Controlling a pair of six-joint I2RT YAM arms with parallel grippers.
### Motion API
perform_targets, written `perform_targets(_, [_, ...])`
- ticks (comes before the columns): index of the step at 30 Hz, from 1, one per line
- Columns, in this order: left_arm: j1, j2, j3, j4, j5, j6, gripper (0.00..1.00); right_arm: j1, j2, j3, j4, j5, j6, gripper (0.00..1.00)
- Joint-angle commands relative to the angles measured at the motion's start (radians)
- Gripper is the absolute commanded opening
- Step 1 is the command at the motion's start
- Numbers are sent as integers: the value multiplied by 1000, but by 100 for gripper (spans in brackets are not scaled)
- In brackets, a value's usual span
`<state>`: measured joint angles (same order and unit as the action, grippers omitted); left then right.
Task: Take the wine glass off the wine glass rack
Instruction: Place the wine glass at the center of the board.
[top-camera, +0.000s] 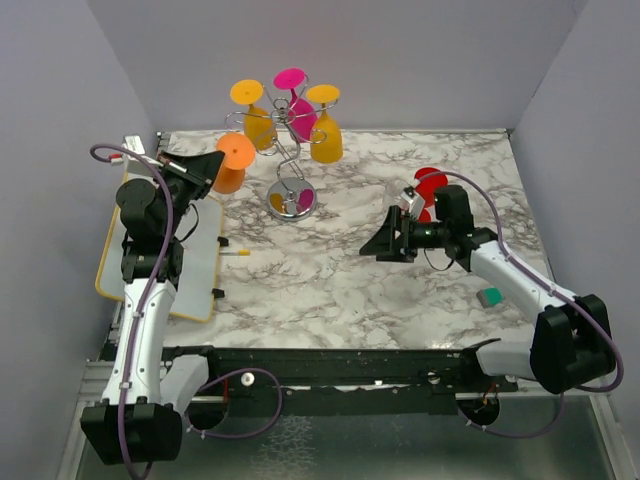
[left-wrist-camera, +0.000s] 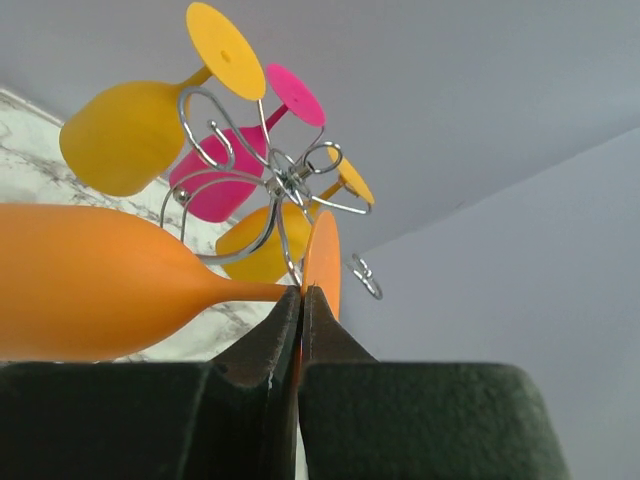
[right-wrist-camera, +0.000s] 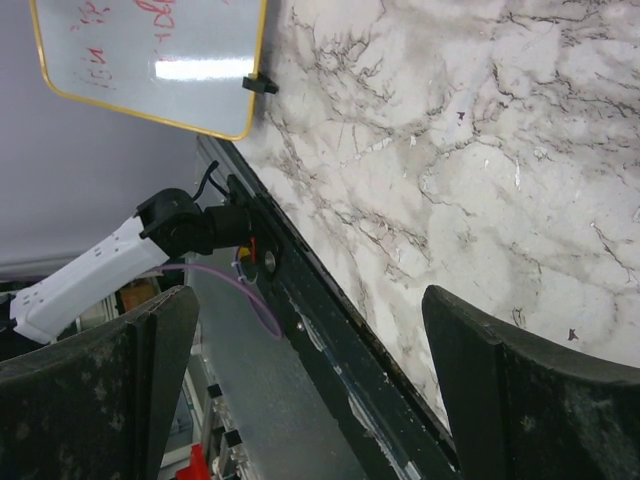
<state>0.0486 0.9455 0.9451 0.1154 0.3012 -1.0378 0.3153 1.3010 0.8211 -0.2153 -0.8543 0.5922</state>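
The wine glass rack (top-camera: 292, 199) is a chrome wire stand on a round shiny base at the back centre of the table. Two yellow glasses (top-camera: 326, 137) and a pink glass (top-camera: 300, 113) hang upside down from its curled arms (left-wrist-camera: 285, 182). An orange wine glass (top-camera: 232, 162) is held upside down in the air just left of the rack. My left gripper (top-camera: 210, 170) is shut on its thin stem (left-wrist-camera: 262, 291), between the bowl (left-wrist-camera: 90, 282) and the foot (left-wrist-camera: 323, 262). The foot is close to one wire arm; I cannot tell whether they touch. My right gripper (top-camera: 374, 245) hangs open and empty over mid-table.
A red glass (top-camera: 431, 187) stands behind the right arm. A yellow-framed whiteboard (top-camera: 190, 265) lies at the left edge, with a marker (top-camera: 236, 253) beside it. A small green block (top-camera: 490, 297) sits near the right arm. The right wrist view shows marble, the table's front rail (right-wrist-camera: 330, 340) and the whiteboard corner (right-wrist-camera: 160, 60).
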Motion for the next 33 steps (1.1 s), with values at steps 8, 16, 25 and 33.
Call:
perform_targets(8, [-11, -214, -322, 187, 425, 133, 0, 7, -75, -143, 422, -61, 272, 100])
perform_targets(16, [-231, -218, -467, 188, 531, 214, 0, 14, -163, -241, 828, -61, 449, 95])
perform_targets(25, [-484, -97, -431, 210, 356, 299, 0, 116, -156, -112, 571, -32, 284, 78])
perform_targets(33, [-527, -80, -448, 285, 385, 246, 0, 247, -67, -63, 491, 7, 206, 68])
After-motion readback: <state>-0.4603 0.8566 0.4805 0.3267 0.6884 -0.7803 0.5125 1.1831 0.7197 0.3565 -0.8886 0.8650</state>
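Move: The orange wine glass already hangs free of the rack, foot up, in the left fingers; the right gripper it is carried to waits open, about 30 cm to that hand's right, 10 cm back and 23 cm lower. The rack stands some 12 cm right and 7 cm ahead of the left hand, its nearest yellow glass 6 cm right and 9 cm ahead. From the right gripper, the orange glass is about 28 cm left, 11 cm ahead and 14 cm higher. The orange glass, still pinched at the foot end of its stem, is swung away from the rack by the left hand, some 18 cm right, 15 cm back and 15 cm down, turning about 50 degrees clockwise and slowing beside the right gripper. The right hand rises to meet it, levelling its fingers, then edges left and back towards the foot, fingers closing partway but still wide. ##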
